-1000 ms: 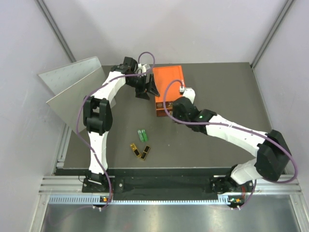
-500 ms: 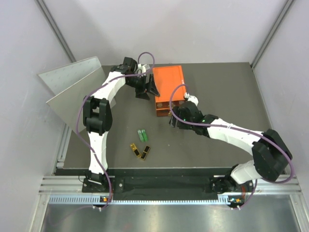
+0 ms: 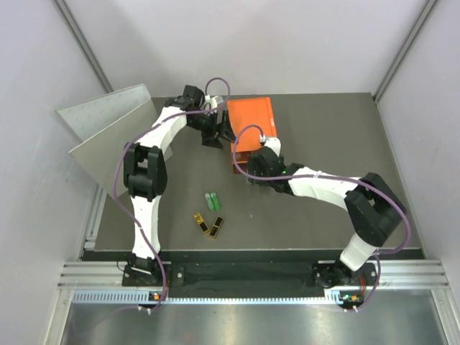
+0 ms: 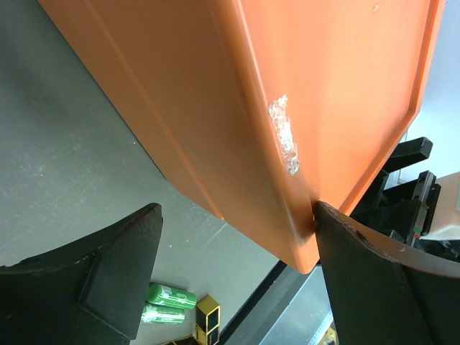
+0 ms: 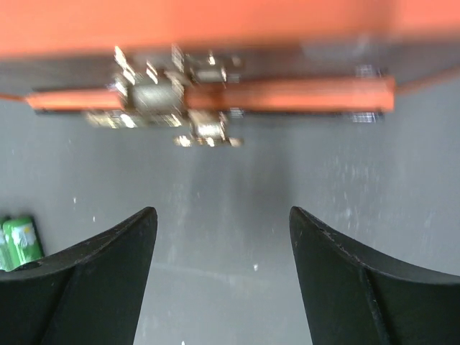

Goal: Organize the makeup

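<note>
Two green tubes (image 3: 212, 200) and two black-gold flat cases (image 3: 210, 225) of the makeup lie on the grey table in front of the arms. In the left wrist view the green tubes (image 4: 169, 304) and a black-gold case (image 4: 207, 314) show below the fingers. My left gripper (image 3: 218, 133) is open at the orange box's (image 3: 251, 122) left side. Its right finger (image 4: 359, 266) touches the box's corner (image 4: 302, 251); the left finger (image 4: 108, 280) stands apart. My right gripper (image 5: 223, 212) is open and empty, facing the box's front.
The orange box (image 5: 215, 29) has blurred small silvery things (image 5: 169, 100) at its front. A tilted grey panel (image 3: 108, 129) leans at the back left. White walls close in the table on three sides.
My right gripper has opened wider, drawn back from the box's front and shifted left. The left arm has stayed at the box's side.
</note>
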Available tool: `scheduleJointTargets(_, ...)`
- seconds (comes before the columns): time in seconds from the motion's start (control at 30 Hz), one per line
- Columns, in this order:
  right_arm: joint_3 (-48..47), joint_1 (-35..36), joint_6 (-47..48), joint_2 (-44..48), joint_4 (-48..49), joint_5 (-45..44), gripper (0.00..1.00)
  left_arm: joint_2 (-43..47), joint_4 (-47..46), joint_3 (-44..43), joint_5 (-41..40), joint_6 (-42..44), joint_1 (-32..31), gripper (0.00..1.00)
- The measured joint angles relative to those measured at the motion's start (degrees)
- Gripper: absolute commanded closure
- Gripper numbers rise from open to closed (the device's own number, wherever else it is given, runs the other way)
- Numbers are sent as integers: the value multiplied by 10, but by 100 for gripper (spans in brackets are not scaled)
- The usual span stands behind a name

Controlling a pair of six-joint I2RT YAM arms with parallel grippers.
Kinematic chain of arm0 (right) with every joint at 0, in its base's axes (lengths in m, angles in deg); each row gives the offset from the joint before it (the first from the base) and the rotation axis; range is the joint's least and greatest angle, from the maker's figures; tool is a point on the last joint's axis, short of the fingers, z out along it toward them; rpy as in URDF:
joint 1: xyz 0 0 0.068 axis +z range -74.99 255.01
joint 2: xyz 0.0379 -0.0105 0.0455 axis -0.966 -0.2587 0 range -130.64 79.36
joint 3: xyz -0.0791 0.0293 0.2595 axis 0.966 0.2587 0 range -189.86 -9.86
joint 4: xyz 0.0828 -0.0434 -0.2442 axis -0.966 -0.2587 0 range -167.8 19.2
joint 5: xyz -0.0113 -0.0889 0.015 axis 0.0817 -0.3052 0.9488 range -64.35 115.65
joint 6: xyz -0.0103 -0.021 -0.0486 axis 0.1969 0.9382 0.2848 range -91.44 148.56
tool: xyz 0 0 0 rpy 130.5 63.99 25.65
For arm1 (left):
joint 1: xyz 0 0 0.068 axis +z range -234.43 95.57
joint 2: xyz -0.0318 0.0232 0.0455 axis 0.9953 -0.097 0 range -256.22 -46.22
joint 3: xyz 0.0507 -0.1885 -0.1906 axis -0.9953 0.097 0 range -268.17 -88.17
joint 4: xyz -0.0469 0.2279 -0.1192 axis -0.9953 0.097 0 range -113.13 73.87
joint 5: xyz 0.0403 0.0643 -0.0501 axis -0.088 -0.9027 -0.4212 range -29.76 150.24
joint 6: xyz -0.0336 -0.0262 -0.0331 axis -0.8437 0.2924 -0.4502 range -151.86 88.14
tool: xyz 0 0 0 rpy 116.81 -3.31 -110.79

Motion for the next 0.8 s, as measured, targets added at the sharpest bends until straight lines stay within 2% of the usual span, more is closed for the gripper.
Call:
scheduleJointTargets(0.3,-66,13,64,-60,27,-42,27,-1,-10,11,19,0,2,11)
scheduleJointTargets(0.57,-72,13,95,-94,63,-67,31,-24,8,-17,41,3,3,11)
scheduleJointTargets(0.7,-69,13,100,-101,78,-78,43,-34,17,-27,52,3,4,11)
scheduleJointTargets(0.77,-66,14,103,-103,84,-87,56,-36,20,-30,54,3,4,11)
scheduleJointTargets(0.8,-66,14,103,-105,84,-92,67,-37,21,-31,55,3,5,11)
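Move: The drawer knob on the front of the orange cabinet is about 5 cm ahead of my right hand, some 2 cm to its left and nearly level with it. The cabinet's middle lies roughly 14 cm ahead and 3 cm left. The green tubes are on the table about 8 cm back and 14 cm left, around 6 cm lower. From my left hand, the knob is about 8 cm back, 9 cm right and 7 cm lower. I bring my open right hand about 5 cm forward and 2 cm left, up to the shut drawer front, rising a touch and then settling again as the fingers level out by around 10 degrees. Once the fingertips are under the cabinet's top edge and on either side of the knob, I start closing them. My left hand stays put, its finger still on the cabinet's left edge. ##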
